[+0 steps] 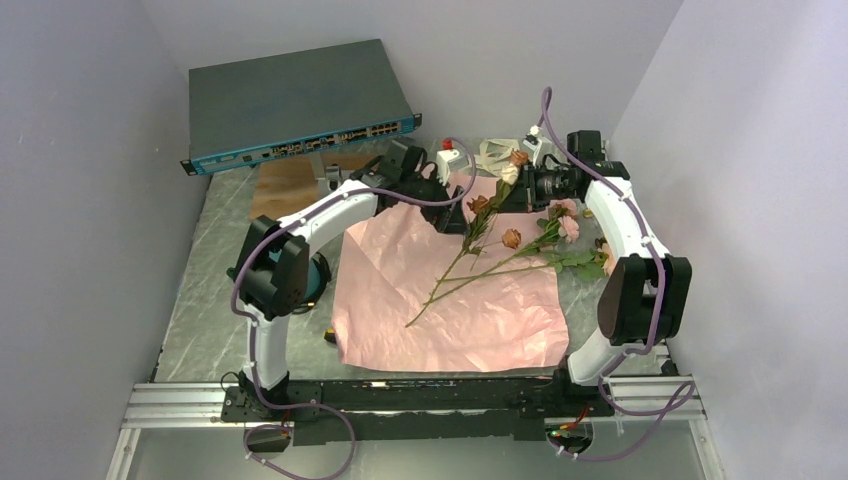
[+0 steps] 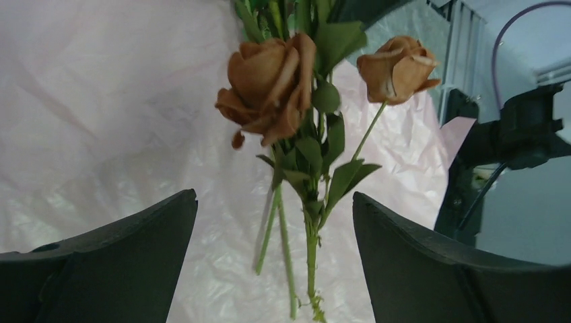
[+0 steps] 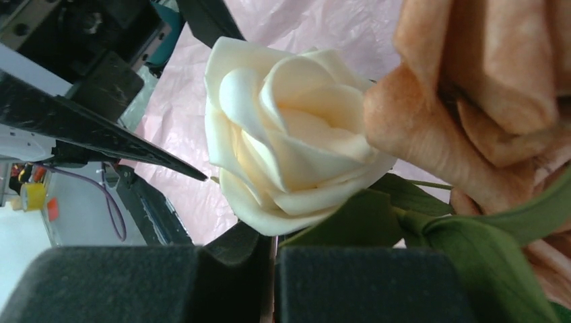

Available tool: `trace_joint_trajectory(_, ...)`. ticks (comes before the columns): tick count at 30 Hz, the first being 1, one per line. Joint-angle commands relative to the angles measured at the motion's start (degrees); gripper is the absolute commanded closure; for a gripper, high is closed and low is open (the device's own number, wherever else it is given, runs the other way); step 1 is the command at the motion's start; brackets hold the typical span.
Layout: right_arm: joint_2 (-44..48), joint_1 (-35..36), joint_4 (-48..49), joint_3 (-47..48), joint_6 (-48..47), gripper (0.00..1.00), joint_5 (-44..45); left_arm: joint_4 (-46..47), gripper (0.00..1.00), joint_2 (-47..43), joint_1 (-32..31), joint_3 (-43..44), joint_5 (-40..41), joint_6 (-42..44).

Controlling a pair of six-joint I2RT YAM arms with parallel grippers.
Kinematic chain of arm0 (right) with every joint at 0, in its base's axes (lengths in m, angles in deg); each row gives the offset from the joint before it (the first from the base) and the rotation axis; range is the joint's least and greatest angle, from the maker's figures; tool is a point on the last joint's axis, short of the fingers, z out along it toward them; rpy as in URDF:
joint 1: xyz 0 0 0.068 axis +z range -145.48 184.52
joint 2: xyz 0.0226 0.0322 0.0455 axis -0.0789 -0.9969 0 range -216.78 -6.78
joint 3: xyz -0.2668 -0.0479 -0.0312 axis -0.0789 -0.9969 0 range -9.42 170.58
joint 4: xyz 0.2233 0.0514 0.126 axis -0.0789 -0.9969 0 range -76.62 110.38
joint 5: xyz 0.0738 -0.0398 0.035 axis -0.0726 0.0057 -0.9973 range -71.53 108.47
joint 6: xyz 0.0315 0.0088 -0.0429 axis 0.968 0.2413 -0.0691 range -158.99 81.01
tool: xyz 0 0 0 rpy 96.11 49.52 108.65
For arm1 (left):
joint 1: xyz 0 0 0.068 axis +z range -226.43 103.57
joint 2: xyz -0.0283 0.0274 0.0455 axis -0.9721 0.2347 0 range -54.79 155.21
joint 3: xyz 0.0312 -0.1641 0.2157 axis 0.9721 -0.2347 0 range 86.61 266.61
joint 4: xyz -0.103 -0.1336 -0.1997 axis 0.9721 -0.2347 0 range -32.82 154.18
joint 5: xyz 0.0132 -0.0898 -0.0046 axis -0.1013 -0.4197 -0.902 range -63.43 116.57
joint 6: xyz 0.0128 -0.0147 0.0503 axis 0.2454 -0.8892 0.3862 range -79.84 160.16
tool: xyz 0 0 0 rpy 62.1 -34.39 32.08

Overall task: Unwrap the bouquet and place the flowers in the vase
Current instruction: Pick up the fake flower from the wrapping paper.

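The pink wrapping paper (image 1: 450, 300) lies spread flat on the table. My right gripper (image 1: 508, 195) (image 3: 275, 249) is shut on a small bunch of flowers (image 1: 480, 215) just below a cream rose (image 3: 289, 134) and a rust-brown rose (image 3: 485, 87). Their long stems slant down-left over the paper. My left gripper (image 1: 452, 215) (image 2: 273, 195) stands open around those stems (image 2: 311, 235) without touching them, and two brown roses (image 2: 269, 84) are above its fingers (image 2: 135, 256). More flowers (image 1: 556, 245) lie on the paper's right side. The teal vase (image 1: 320, 278) shows partly behind my left arm.
A grey network switch (image 1: 295, 105) sits raised at the back left, with a brown board (image 1: 290, 182) under it. A cream ribbon (image 1: 495, 152) lies at the back beside the right arm. White walls close in on both sides.
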Motion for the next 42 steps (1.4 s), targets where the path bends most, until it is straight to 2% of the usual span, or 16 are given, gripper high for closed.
trace_joint_trajectory(1,3.1,0.4,2.5,-0.7,0.4,1.0,-2.2,6.3,0.09,1.9,-0.5,3.4,-3.4,-8.9)
trace_joint_trajectory(5,3.6,2.4,3.0,-1.3,0.6,1.0,-2.5,8.5,0.15,4.1,-1.0,4.9,-4.7,-11.4)
trace_joint_trajectory(8,3.5,2.5,3.3,-1.1,0.8,1.0,-2.7,10.0,0.25,5.8,-1.1,6.0,-6.7,-13.9)
trace_joint_trajectory(13,2.8,2.5,3.3,-0.6,0.5,1.0,-2.7,14.2,0.54,6.3,-1.1,6.1,-10.7,-18.9)
trace_joint_trajectory(15,2.5,2.5,3.6,-0.6,0.5,0.98,-2.1,15.8,0.7,6.1,-1.1,6.1,-12.1,-21.0)
trace_joint_trajectory(17,2.1,2.3,3.8,-0.4,0.7,0.89,-1.3,14.7,0.87,5.4,-0.9,6.3,-10.9,-21.4)
trace_joint_trajectory(19,1.6,1.5,3.9,0.0,1.3,0.77,-0.5,11.4,0.98,4.4,-0.6,6.9,-7.8,-19.0)
trace_joint_trajectory(22,0.9,-1.3,5.4,0.2,3.7,0.61,-0.5,7.5,1.0,2.4,0.5,7.5,-2.3,-15.2)
trace_joint_trajectory(27,-0.9,-4.4,6.9,2.1,5.2,0.47,0.9,6.3,1.0,-1.3,2.6,7.7,5.8,-11.3)
trace_joint_trajectory(30,-1.9,-5.3,7.7,3.4,6.3,0.35,2.1,5.3,1.0,-3.2,3.1,9.6,8.0,-8.5)
trace_joint_trajectory(38,-2.7,-6.6,8.9,4.8,7.3,0.2,2.8,5.4,1.0,-9.5,4.6,11.0,13.0,-6.3)
trace_joint_trajectory(42,-2.8,-6.7,9.1,4.5,7.4,0.18,2.2,3.2,1.0,-10.8,5.2,12.3,14.2,-6.2)
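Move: The brown rose stems, held by the shut right hand, cross about 4 cm to the right of the open left fingers, level with them. From the left hand, one brown rose heads that spot, 2 cm ahead and 4 cm right; a white rose is 11 cm right, 6 cm ahead; a lower brown rose 11 cm right, 5 cm back. The grip spot lies some 7 cm left of the right hand, 3 cm back. Left hand reaches right 4 cm, pinches brown rose stems, lifts them forward-left some 13 cm; right opens, withdraws rightward. ##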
